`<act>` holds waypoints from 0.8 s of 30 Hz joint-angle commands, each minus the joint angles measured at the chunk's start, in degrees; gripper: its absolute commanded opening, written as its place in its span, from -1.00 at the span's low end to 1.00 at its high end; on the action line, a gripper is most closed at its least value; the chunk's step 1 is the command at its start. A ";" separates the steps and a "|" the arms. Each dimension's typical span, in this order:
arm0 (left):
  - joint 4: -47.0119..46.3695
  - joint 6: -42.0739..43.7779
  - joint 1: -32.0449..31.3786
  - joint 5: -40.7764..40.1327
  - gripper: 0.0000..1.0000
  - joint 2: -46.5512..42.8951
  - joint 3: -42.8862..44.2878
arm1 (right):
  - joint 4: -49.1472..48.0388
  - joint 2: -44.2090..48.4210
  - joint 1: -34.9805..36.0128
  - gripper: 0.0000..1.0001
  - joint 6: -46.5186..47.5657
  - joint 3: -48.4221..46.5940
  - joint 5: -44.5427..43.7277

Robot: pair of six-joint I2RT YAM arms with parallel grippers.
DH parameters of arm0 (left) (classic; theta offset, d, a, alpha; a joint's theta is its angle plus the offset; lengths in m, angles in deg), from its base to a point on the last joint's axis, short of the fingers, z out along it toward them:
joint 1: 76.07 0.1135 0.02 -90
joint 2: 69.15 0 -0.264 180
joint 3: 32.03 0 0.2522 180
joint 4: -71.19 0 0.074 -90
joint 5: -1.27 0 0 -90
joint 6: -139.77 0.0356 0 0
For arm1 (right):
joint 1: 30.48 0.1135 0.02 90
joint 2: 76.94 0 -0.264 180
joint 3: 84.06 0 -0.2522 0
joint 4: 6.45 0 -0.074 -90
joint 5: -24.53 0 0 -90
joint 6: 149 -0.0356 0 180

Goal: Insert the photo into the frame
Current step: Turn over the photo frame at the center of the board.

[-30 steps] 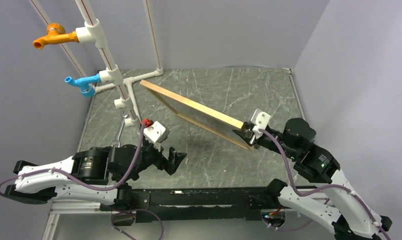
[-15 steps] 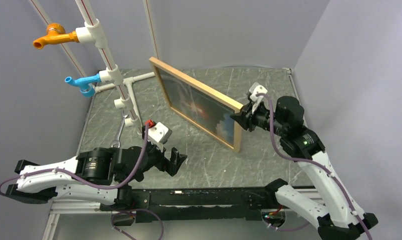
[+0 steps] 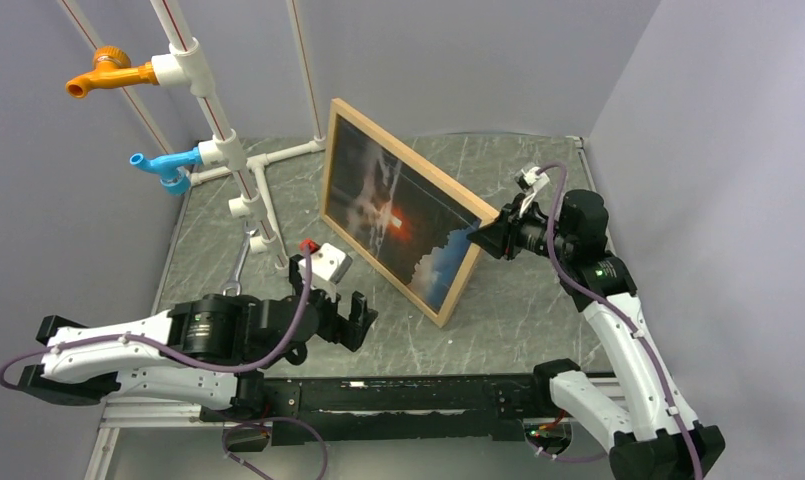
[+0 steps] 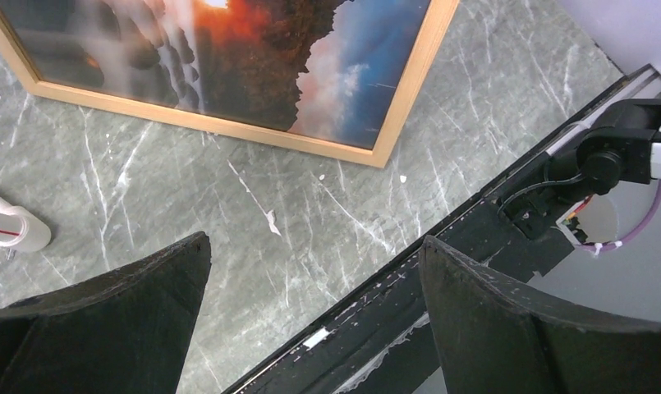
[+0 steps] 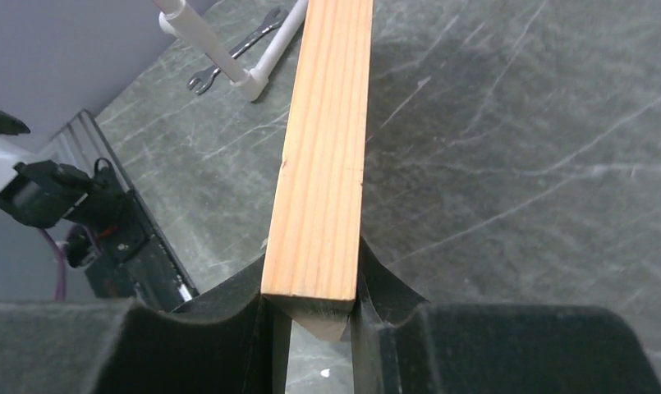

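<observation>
The frame (image 3: 418, 158), thin light wood, stands steeply tilted in mid-table with its picture side facing the near left. The photo (image 3: 393, 225), a dark seascape with an orange-red glow, sits inside it. My right gripper (image 3: 493, 235) is shut on the frame's upper right corner; in the right wrist view the wood strip (image 5: 327, 164) is pinched between the pads of the right gripper (image 5: 314, 308). The frame's lowest corner is at table level; I cannot tell if it touches. My left gripper (image 3: 348, 320) is open and empty, near left of the frame. The left wrist view shows the left gripper (image 4: 314, 242), the frame (image 4: 409, 82) and the photo (image 4: 253, 57).
A white pipe stand with an orange tap (image 3: 98, 70) and a blue tap (image 3: 163, 165) rises at the back left. A wrench (image 3: 240, 262) lies by its foot. A black rail (image 3: 408, 385) runs along the near edge. Grey walls close in on three sides.
The right gripper has moved down and turned the frame from nearly edge-on to standing up, so the photo side now faces the camera. The left gripper moved slightly down, still open.
</observation>
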 commanded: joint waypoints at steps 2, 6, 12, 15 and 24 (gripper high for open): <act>-0.99 -2.34 0.49 -1.12 0.99 4.48 3.15 | -0.36 0.60 -5.23 -1.00 -8.72 3.41 9.84; -2.62 -2.25 3.02 2.72 0.99 9.13 4.39 | -0.20 1.26 -9.51 -1.00 -9.81 8.05 7.97; -8.76 -3.43 8.00 9.59 0.98 15.29 2.35 | -7.05 7.81 -12.00 -1.00 -16.46 17.66 -5.16; -13.97 -3.42 9.24 12.31 0.96 16.67 0.75 | -11.85 11.66 -12.05 -1.00 -20.63 23.54 -9.78; -19.13 -3.31 15.82 23.41 0.99 25.44 0.31 | -19.91 4.72 -12.14 -1.00 -26.59 32.65 -15.27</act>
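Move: The framed photo already hangs slanted in the right hand's grip, its middle about 4 cm ahead, 14 cm left and 10 cm below that hand. From the open left hand the photo frame's middle lies some 17 cm ahead, 5 cm right and 10 cm lower; its near lower corner is about 2 cm ahead, 11 cm right and 15 cm down. The pipe foot stands roughly 14 cm ahead and 15 cm left of the left hand, 27 cm below. The photo frame, still pinched at its right side, is lowered by the right hand some 11 cm and carried about 5 cm right, while that wrist rolls nearly 40 degrees, tipping the upper edge forward, and swings clockwise. The left hand comes in open, right, down and somewhat forward, towards the near side, tilting slightly downwards; no touch can be made out. ##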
